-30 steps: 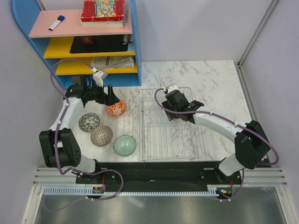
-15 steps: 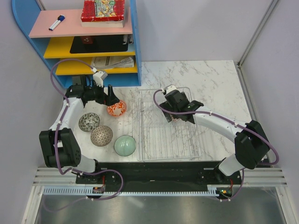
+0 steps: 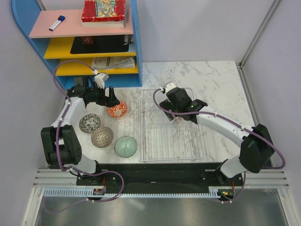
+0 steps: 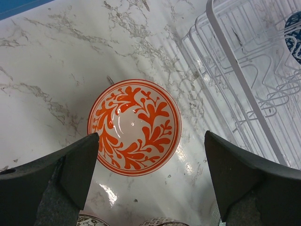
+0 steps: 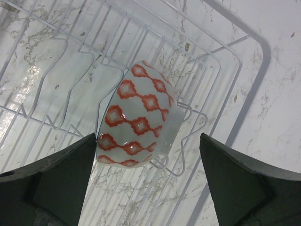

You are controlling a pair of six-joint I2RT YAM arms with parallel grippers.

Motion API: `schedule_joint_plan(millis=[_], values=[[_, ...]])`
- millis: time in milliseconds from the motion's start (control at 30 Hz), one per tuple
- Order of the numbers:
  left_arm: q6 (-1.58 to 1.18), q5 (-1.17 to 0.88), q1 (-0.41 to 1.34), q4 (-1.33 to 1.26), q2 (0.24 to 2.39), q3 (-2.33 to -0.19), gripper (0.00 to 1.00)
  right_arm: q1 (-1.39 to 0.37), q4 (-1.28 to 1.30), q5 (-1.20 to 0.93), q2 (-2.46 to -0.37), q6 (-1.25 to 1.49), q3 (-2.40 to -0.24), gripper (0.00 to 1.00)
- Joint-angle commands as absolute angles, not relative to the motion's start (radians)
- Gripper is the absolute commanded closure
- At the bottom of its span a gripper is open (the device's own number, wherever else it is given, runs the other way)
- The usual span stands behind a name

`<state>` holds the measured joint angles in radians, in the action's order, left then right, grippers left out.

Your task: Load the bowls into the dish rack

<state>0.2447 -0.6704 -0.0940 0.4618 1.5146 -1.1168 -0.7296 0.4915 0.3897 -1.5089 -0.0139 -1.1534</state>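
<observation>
The orange-red floral bowl [image 4: 134, 127] sits upright on the marble, just left of the clear dish rack [image 3: 162, 148]. My left gripper [image 4: 151, 150] hovers above it, open, with its fingers spread wider than the bowl. A red-and-white patterned bowl [image 5: 138, 115] lies tilted on its side in the rack's wire slots. Over it my right gripper [image 5: 148, 143] stands open, the bowl's rim close to the left finger. On the table at the near left are a grey speckled bowl [image 3: 90, 123], a brown lattice bowl [image 3: 102, 137] and a pale green bowl [image 3: 125, 146].
A blue shelf unit [image 3: 134, 56] stands at the back left, close behind my left arm, holding a newspaper [image 3: 113, 63] and a book [image 3: 104, 12]. Grey walls close in the table on the left and right.
My right gripper has opened and let go of the red-and-white bowl, which now rests in the rack. It has also drawn back a little. The left arm has barely moved.
</observation>
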Motion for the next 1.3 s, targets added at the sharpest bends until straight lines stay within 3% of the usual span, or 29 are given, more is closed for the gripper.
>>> schedule_joint_plan(millis=[0, 600, 1133, 1267], values=[[0.247, -0.647, -0.095, 0.437, 1.523, -1.135, 0.00, -0.727, 0.489, 0.390, -1.442, -0.035, -1.218, 0.02], [0.215, -0.359, -0.095, 0.446, 1.681, -1.222, 0.00, -0.726, 0.428, 0.322, -1.362, -0.066, -1.244, 0.02], [0.267, -0.394, -0.087, 0.512, 1.776, -1.244, 0.33, -0.723, 0.381, 0.408, -1.322, -0.095, -1.157, 0.03], [0.272, -0.397, -0.080, 0.520, 1.792, -1.252, 0.36, -0.719, 0.370, 0.423, -1.318, -0.092, -1.141, 0.03]])
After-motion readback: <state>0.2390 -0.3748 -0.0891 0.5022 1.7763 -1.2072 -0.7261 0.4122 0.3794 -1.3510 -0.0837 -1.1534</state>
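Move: The orange bowl lies almost directly below the open left hand, about 12 cm down, 1 cm ahead and 1 cm right. The leaf-patterned bowl is some 15 cm left of it and 8 cm nearer; the brown bowl 8 cm left of it and 16 cm nearer. From the right hand, the orange bowl is about 26 cm left, 6 cm ahead and 12 cm down; the just-released diamond-patterned bowl is 4 cm right, 3 cm ahead and 6 cm below. Left hand sinks about 9 cm, shifting left towards orange bowl's left rim, part-closing; empty right hand rises 7 cm. ##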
